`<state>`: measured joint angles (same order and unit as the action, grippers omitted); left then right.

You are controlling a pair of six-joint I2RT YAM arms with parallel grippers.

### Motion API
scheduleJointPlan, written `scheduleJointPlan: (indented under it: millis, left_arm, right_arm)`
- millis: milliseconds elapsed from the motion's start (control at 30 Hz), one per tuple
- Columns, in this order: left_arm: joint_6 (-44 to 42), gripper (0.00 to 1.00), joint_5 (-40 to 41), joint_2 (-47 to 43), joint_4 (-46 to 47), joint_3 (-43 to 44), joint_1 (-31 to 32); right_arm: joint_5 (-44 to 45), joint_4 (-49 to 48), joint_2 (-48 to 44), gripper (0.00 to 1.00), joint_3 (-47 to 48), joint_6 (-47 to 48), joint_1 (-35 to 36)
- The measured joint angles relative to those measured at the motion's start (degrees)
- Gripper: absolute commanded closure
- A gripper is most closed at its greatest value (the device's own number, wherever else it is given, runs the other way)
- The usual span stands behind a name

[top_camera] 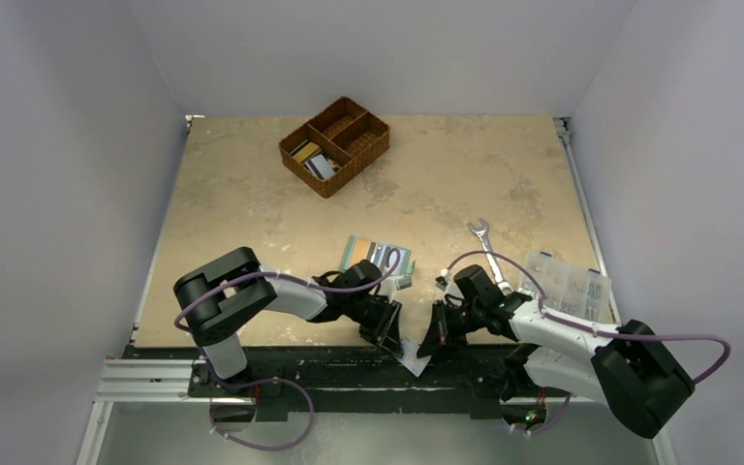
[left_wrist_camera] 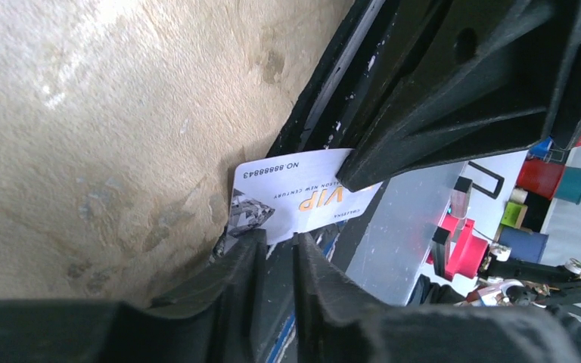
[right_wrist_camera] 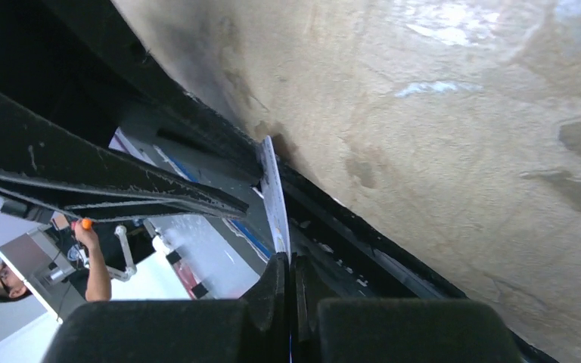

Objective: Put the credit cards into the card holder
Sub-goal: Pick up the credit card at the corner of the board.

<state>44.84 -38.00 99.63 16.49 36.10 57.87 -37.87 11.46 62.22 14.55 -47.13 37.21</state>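
Note:
A white credit card (left_wrist_camera: 287, 189) printed "VIP" hangs over the table's near edge (top_camera: 281, 339), between the two arms. My right gripper (right_wrist_camera: 289, 261) is shut on it; the card (right_wrist_camera: 272, 189) shows edge-on between its fingers. In the left wrist view a right fingertip (left_wrist_camera: 363, 172) covers one corner. My left gripper (left_wrist_camera: 276, 240) sits just below the card, jaws a narrow gap apart with nothing between them. From above, both grippers (top_camera: 390, 334) (top_camera: 429, 341) meet at the card (top_camera: 415, 361). The teal card holder (top_camera: 378, 257) lies flat just behind them, with cards on it.
A brown wicker basket (top_camera: 334, 145) with more cards in one compartment stands at the back. A silver wrench (top_camera: 489, 247) and a clear plastic box (top_camera: 572, 286) lie to the right. The black base rail (top_camera: 349, 373) runs just below the table's edge.

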Motion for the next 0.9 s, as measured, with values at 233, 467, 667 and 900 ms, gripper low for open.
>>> scheduleJointPlan:
  millis: [233, 467, 667, 900]
  left_arm:
    - [-2.05, 0.38, 1.01, -9.66, -7.80, 0.15, -7.19]
    - [-3.10, 0.33, 3.93, -21.90, -14.43, 9.40, -18.82]
    - [-0.79, 0.28, 8.48, -25.66, -16.63, 10.34, -24.44]
    - [6.34, 0.33, 8.20, -24.09, -8.52, 4.85, -26.60]
  right_arm:
    - [1.62, 2.78, -5.66, 1.00, 3.58, 0.02, 0.07]
    - [2.01, -4.74, -0.52, 1.00, 11.17, 0.02, -1.49]
    - [-1.11, -17.57, 3.50, 1.00, 12.31, -4.11, -8.74]
    - [-0.44, -32.94, 6.84, 1.00, 12.37, -10.49, -12.26]
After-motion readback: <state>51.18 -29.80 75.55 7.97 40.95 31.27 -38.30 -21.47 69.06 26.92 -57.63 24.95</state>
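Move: The card, its right side already pinched in the right fingers, has its middle some 3 cm right of the left hand, 2 cm back and about 1 cm lower; from the right hand it is about 2 cm left and 1 cm back. The card holder lies roughly 19 cm ahead and 9 cm left of the right hand, which is 19 cm ahead and 5 cm left of the left hand. The wrench is about 21 cm ahead and 16 cm right of the right hand, all near table height. Keeping its pinch on the card, the right hand carries it off the front edge of the board, about 17 cm forward and 13 cm up with a little left, towards the card holder, its wrist turning some 35 degrees so that the fingertips come up. The left hand, close beside the card at the start, spreads its fingers wide and swings forward about 18 cm, up some 16 cm and somewhat left, turning about 35 degrees counter-clockwise and sinking a couple of centimetres at the end, its open jaws facing the raised card. ##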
